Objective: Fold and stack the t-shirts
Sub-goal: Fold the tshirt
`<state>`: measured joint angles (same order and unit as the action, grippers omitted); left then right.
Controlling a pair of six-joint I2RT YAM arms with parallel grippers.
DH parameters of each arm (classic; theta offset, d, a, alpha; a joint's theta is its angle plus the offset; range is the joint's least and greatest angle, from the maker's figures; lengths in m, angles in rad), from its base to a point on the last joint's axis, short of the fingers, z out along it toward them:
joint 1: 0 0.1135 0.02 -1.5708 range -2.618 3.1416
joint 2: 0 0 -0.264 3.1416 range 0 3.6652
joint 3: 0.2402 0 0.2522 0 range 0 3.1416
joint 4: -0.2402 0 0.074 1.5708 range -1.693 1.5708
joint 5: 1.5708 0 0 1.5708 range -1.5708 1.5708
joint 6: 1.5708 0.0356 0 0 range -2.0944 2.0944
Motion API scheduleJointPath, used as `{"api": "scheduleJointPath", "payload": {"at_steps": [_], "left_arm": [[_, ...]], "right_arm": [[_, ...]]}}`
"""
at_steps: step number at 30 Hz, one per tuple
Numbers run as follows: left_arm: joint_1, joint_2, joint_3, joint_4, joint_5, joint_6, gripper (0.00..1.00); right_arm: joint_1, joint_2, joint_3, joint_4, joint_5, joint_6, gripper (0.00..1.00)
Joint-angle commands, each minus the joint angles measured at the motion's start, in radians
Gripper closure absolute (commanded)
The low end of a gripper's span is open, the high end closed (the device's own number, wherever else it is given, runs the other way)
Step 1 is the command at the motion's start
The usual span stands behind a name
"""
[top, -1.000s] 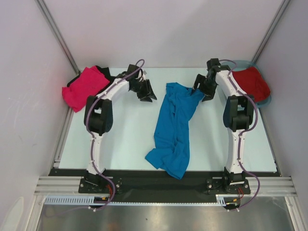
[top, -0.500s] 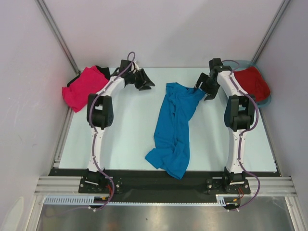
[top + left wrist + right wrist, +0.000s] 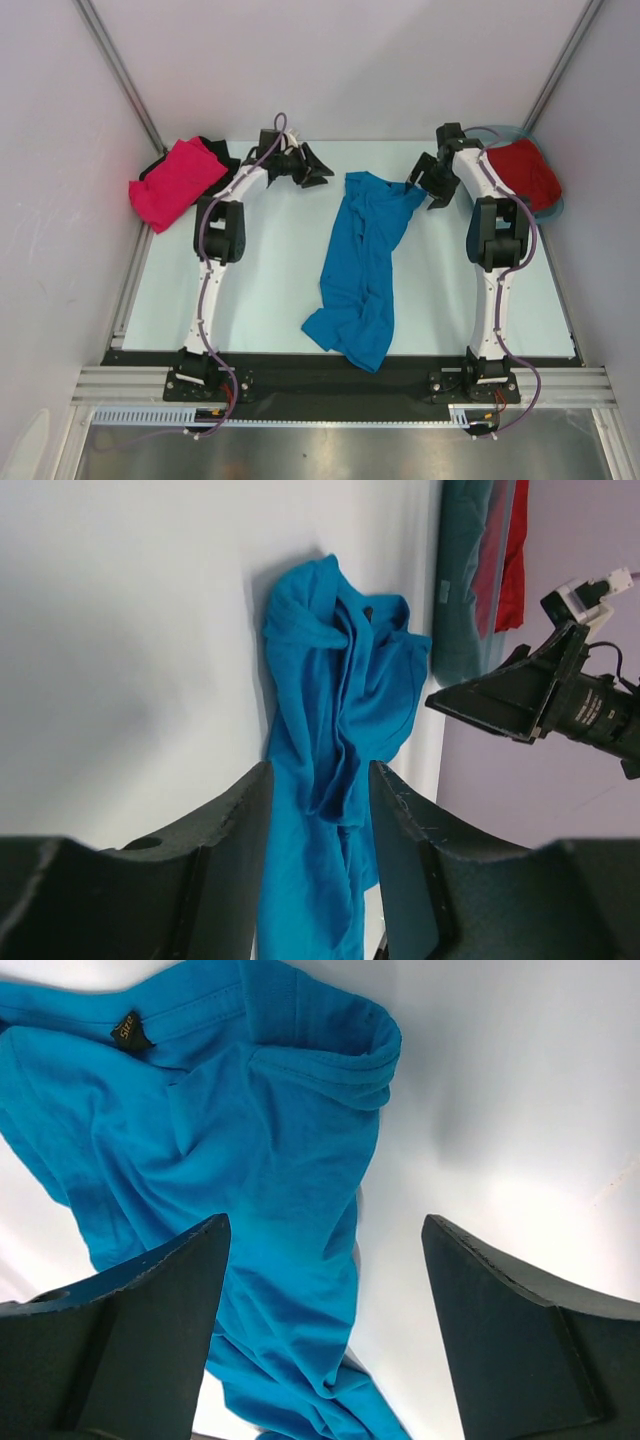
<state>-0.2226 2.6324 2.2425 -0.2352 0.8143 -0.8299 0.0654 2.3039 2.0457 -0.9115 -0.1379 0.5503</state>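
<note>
A bright blue t-shirt (image 3: 362, 265) lies crumpled in a long strip down the middle of the table, collar end at the back. My left gripper (image 3: 323, 171) hovers just left of that collar end, open, with nothing between its fingers; in the left wrist view the blue t-shirt (image 3: 340, 680) shows beyond the gap. My right gripper (image 3: 416, 190) stands wide open over the shirt's back right edge, above the blue cloth (image 3: 250, 1130), holding nothing. A hot pink t-shirt (image 3: 175, 182) lies at the back left on a black one (image 3: 212, 150). A dark red t-shirt (image 3: 522, 170) sits in the tub.
The teal tub (image 3: 552, 208) stands in the back right corner against the wall. Enclosure walls close in the left, back and right sides. A black strip (image 3: 330, 375) runs along the near edge by the arm bases. The right gripper (image 3: 520, 695) shows in the left wrist view.
My left gripper has swung back and to the right, toward the blue shirt's collar end, and opened slightly wider. The right gripper and the shirts have barely moved.
</note>
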Motion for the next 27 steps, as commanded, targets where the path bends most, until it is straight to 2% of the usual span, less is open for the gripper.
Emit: {"api": "scheduleJointPath", "payload": {"at_steps": [1,10,18,27], "left_arm": [[-0.038,-0.011,0.0,0.024,0.04,0.018,0.51],[-0.119,0.02,0.0,0.048,0.059,-0.015,0.51],[-0.141,0.052,0.003,0.043,0.034,-0.021,0.5],[-0.12,-0.032,-0.011,-0.105,-0.168,0.167,0.5]], "right_arm": [[0.001,0.011,0.005,-0.012,0.023,0.007,0.17],[0.004,0.005,-0.047,-0.001,0.05,0.023,0.17],[0.016,0.048,-0.033,0.054,-0.012,0.031,0.18],[0.033,0.054,-0.005,0.039,-0.025,0.008,0.17]]}}
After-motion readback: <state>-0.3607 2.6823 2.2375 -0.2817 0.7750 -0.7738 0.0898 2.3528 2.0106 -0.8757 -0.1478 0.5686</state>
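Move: To the left hand's right by about 7 cm, 4 cm back and 6 cm below, lies the left corner of the blue t-shirt's far end. The shirt's collar tag is some 15 cm to its right and 1 cm back. The right hand has the shirt's right corner about 2 cm to its left, 1 cm ahead and 5 cm below; the collar tag is 9 cm left and 2 cm ahead, the red shirt in the bin 20 cm right and 5 cm ahead. Swinging right and back by roughly 9 cm over to the blue shirt's left edge, the left hand turns some 10 degrees clockwise, then sinks about 4 cm onto that corner, easing slightly back to the left. The right hand sinks some 3 cm towards the right corner, drifting a little left at the end, its left finger seeming to reach the cloth. Both grippers stay open. ##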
